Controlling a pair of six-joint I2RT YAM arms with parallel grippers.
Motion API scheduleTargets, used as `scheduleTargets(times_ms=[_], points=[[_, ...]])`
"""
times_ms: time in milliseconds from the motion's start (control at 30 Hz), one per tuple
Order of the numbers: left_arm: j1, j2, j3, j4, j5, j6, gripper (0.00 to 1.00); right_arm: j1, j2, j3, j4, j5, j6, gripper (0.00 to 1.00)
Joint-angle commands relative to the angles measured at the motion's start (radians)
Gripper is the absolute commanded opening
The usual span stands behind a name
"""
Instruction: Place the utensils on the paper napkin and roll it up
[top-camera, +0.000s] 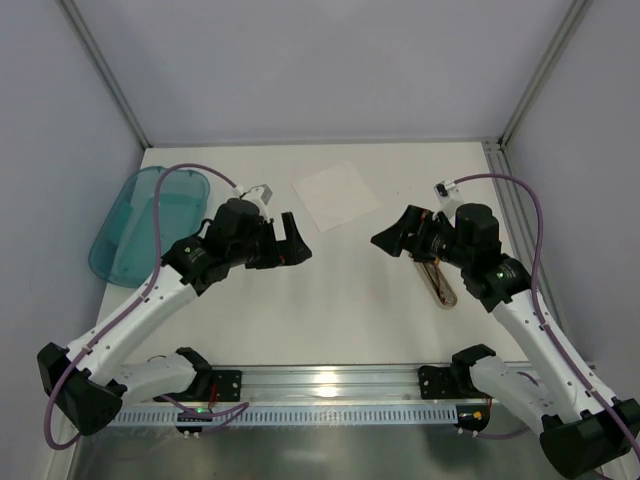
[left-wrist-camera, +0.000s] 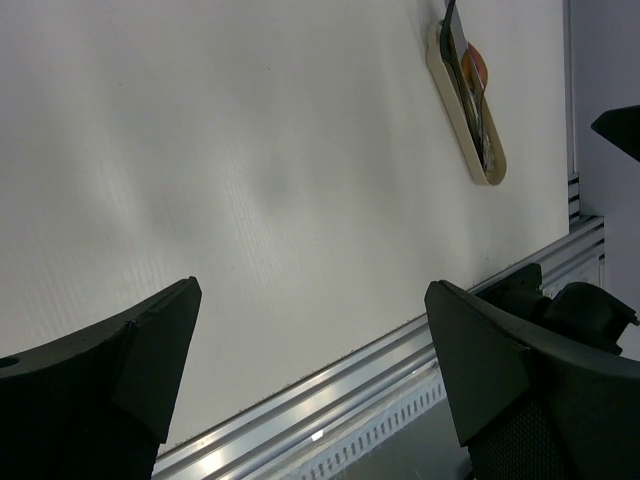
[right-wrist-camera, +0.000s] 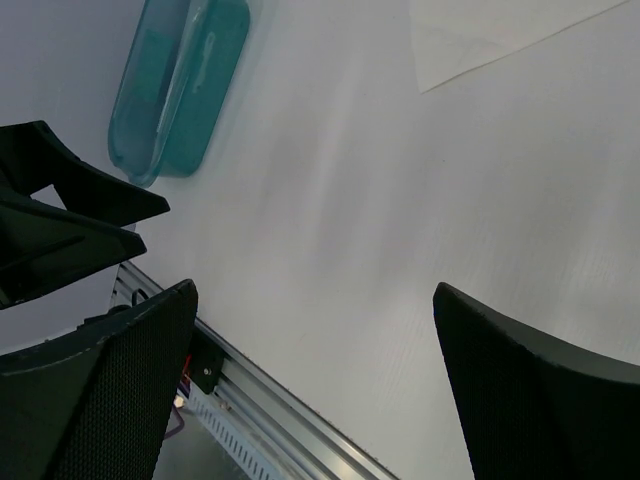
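The white paper napkin (top-camera: 336, 196) lies flat at the back middle of the table, and its corner shows in the right wrist view (right-wrist-camera: 500, 35). The utensils (top-camera: 437, 278) lie as dark slim pieces in a tan oblong tube (left-wrist-camera: 468, 110) beneath my right arm; their shapes are too small to tell. My left gripper (top-camera: 290, 245) hovers left of centre, open and holding nothing (left-wrist-camera: 312, 290). My right gripper (top-camera: 395, 236) faces it from the right, also open with nothing between its fingers (right-wrist-camera: 315, 290). Both hang in front of the napkin.
A translucent teal tub (top-camera: 145, 222) sits at the table's left edge, also seen in the right wrist view (right-wrist-camera: 180, 85). An aluminium rail (top-camera: 330, 385) runs along the near edge. Frame posts stand at the back corners.
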Motion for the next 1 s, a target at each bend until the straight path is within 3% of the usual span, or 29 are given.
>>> scheduleTargets(times_ms=[0, 233, 400, 533, 567, 767, 800, 900, 967], points=[[-0.002, -0.023, -0.002, 0.053, 0.068, 0.050, 1.00, -0.003, -0.003, 0.035, 0.043, 0.002, 0.011, 1.00], [-0.002, -0.032, -0.017, 0.056, 0.064, 0.076, 1.00, -0.003, 0.149, 0.155, 0.039, 0.098, -0.022, 1.00], [-0.002, -0.042, -0.019, 0.030, 0.033, 0.093, 1.00, -0.001, 0.339, 0.239, 0.215, 0.094, -0.018, 0.97], [-0.002, -0.071, -0.028, 0.012, 0.010, 0.096, 1.00, -0.003, 0.504, 0.284, 0.407, 0.094, 0.002, 0.80], [-0.002, -0.086, -0.032, 0.012, 0.006, 0.094, 1.00, -0.003, 0.553, 0.319, 0.452, 0.104, 0.007, 0.67], [-0.002, -0.120, -0.031, -0.016, -0.022, 0.096, 1.00, -0.003, 0.908, 0.527, 0.502, 0.094, 0.034, 0.27], [-0.002, -0.127, -0.032, -0.020, -0.028, 0.097, 1.00, -0.004, 0.952, 0.557, 0.504, 0.085, 0.045, 0.15], [-0.002, -0.138, -0.039, -0.033, -0.042, 0.096, 1.00, 0.003, 1.092, 0.652, 0.522, 0.051, 0.077, 0.04], [-0.002, -0.144, -0.046, -0.036, -0.047, 0.096, 1.00, 0.007, 1.172, 0.696, 0.528, 0.057, 0.088, 0.04]])
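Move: The bare paper napkin lies some 30 cm ahead of my right hand and about 10 cm to its left, roughly 24 cm below. The tray of utensils sits back from the napkin, about 6 cm ahead of the right hand and 14 cm to its right, also down on the table. From my left hand the napkin is about 31 cm ahead, 8 cm to the right and 22 cm below. I swing my empty right hand out towards the napkin, about 26 cm forward and 8 cm left. It travels nearly level at first, then sinks about 10 cm late on, while the fingers go from wide open to practically shut, still above the napkin with nothing between them. My left hand stays open and only eases 2 to 3 cm back, left and up. ##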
